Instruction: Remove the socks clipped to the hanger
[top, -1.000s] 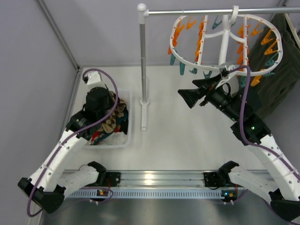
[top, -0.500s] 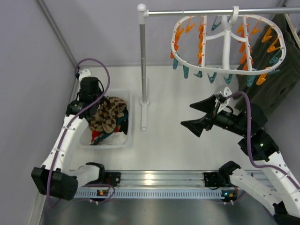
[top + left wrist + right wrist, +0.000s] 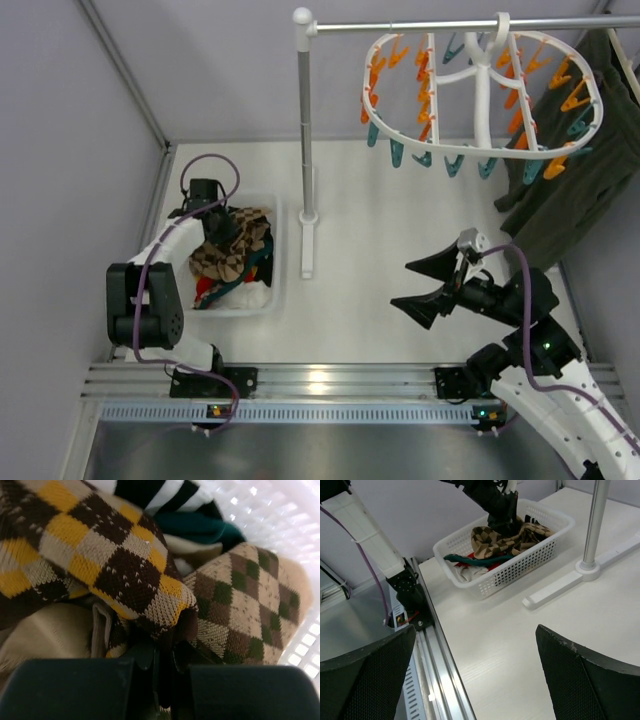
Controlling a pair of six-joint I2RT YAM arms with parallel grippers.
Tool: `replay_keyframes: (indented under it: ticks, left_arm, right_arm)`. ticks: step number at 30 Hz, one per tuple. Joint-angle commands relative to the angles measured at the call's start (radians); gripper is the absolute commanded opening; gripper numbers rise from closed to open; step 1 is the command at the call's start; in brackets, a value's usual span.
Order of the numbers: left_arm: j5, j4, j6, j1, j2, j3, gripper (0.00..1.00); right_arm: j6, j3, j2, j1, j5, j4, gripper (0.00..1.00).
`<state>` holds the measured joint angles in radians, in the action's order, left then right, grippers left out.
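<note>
The white oval hanger (image 3: 480, 90) hangs from the rail at the top right with orange and teal clips; I see no socks on it. The brown and tan argyle socks (image 3: 235, 255) lie piled in the white basket (image 3: 277, 262). They also show in the left wrist view (image 3: 125, 575) and the right wrist view (image 3: 505, 540). My left gripper (image 3: 215, 228) is down in the basket, its jaws nearly together (image 3: 162, 652) with a dark brown sock cuff pinched at the tips. My right gripper (image 3: 425, 285) is wide open and empty (image 3: 476, 630) above bare table.
The grey metal pole rack (image 3: 304, 130) stands mid-table, its foot beside the basket (image 3: 520, 565). A dark green garment (image 3: 570, 180) hangs at the far right. Teal, red and black socks lie under the argyle ones. The aluminium rail (image 3: 320, 380) runs along the near edge.
My right arm has drawn back from the hanger toward the near edge, still open. My left arm has folded back and its gripper has come down onto the socks in the basket.
</note>
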<state>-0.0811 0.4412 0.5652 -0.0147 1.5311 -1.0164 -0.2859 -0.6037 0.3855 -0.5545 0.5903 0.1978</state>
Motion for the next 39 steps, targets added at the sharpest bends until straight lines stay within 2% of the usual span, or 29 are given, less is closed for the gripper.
replay_keyframes:
  ticks: [1, 6, 11, 13, 14, 16, 17, 22, 24, 25, 26, 33, 34, 35, 37, 39]
  left_arm:
    - [0.138, -0.127, 0.076, 0.009, 0.064, 0.088, 0.00]
    - [0.133, -0.144, 0.082, 0.007, 0.107, 0.108, 0.00]
    - [0.054, -0.133, 0.068, 0.007, -0.047, 0.121, 0.02]
    - [0.035, -0.111, 0.056, 0.007, -0.089, 0.104, 0.15]
    - [0.018, -0.087, 0.050, 0.007, -0.124, 0.096, 0.33]
    - [-0.002, -0.053, 0.033, 0.009, -0.155, 0.061, 0.43]
    - [-0.008, -0.039, 0.027, 0.009, -0.184, 0.050, 0.52]
    - [-0.017, 0.053, 0.002, 0.007, -0.288, -0.013, 0.68]
    - [-0.014, 0.097, -0.013, 0.009, -0.356, -0.037, 0.79]
    - [-0.008, 0.117, -0.022, 0.009, -0.379, -0.047, 0.92]
    - [0.000, 0.128, -0.031, 0.009, -0.432, -0.053, 0.98]
    - [0.075, 0.287, -0.177, 0.007, -0.678, -0.123, 0.98]
    - [0.076, 0.298, -0.200, 0.009, -0.705, -0.125, 0.98]
    - [0.151, 0.313, -0.224, 0.009, -0.762, -0.122, 0.99]
    - [0.196, 0.329, -0.293, 0.009, -0.816, -0.100, 0.99]
    - [0.196, 0.361, -0.333, 0.007, -0.890, -0.074, 0.99]
  right_arm:
    - [-0.067, 0.048, -0.092, -0.007, -0.029, -0.095, 0.99]
    - [-0.067, 0.061, -0.155, -0.007, -0.044, -0.035, 0.99]
    - [-0.065, 0.051, -0.175, -0.007, -0.063, -0.015, 0.99]
    - [-0.068, 0.047, -0.177, -0.007, -0.057, -0.017, 0.99]
    - [-0.073, 0.045, -0.175, -0.007, -0.055, -0.018, 0.99]
    - [-0.075, 0.044, -0.178, -0.007, -0.053, -0.020, 1.00]
    - [-0.079, 0.042, -0.181, -0.007, -0.055, -0.018, 0.99]
    - [-0.093, 0.019, -0.178, -0.007, -0.093, 0.026, 0.99]
    - [-0.110, -0.014, -0.169, -0.007, -0.170, 0.066, 0.99]
    - [-0.113, -0.028, -0.166, -0.007, -0.202, 0.102, 0.99]
    - [-0.117, -0.056, -0.160, -0.007, -0.268, 0.126, 0.99]
    - [-0.085, -0.192, -0.064, -0.007, -0.487, 0.268, 0.99]
    - [-0.078, -0.212, -0.053, -0.007, -0.529, 0.291, 0.99]
    - [-0.059, -0.256, -0.037, -0.007, -0.571, 0.319, 0.99]
    - [-0.033, -0.306, 0.002, -0.007, -0.681, 0.405, 0.99]
    - [-0.019, -0.373, 0.032, -0.007, -0.751, 0.474, 0.99]
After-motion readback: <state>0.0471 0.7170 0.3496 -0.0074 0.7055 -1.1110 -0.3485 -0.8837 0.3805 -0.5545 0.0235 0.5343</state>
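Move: The left hand, shut on the brown-and-yellow argyle sock, is already down in the basket, with the middle of the sock pile almost directly beneath it, about 3 cm lower. The teal cloth lies some 7 cm back and 6 cm right of the hand, the white cloth about 13 cm back and 4 cm right, and the stand foot roughly 4 cm ahead and 21 cm right. From the right hand, the pile is about 22 cm ahead, 46 cm left and 24 cm lower. Forward, slightly right and down by 2 to 3 cm, the left hand pushes the held sock farther into the basket, then opens wide, letting go as it rises and backs out, climbing about 25 cm while its fingers tip up towards forward. The empty, open right hand first eases slightly back, then swings right, forward and up, turning clockwise some 30 degrees, away from the basket. ##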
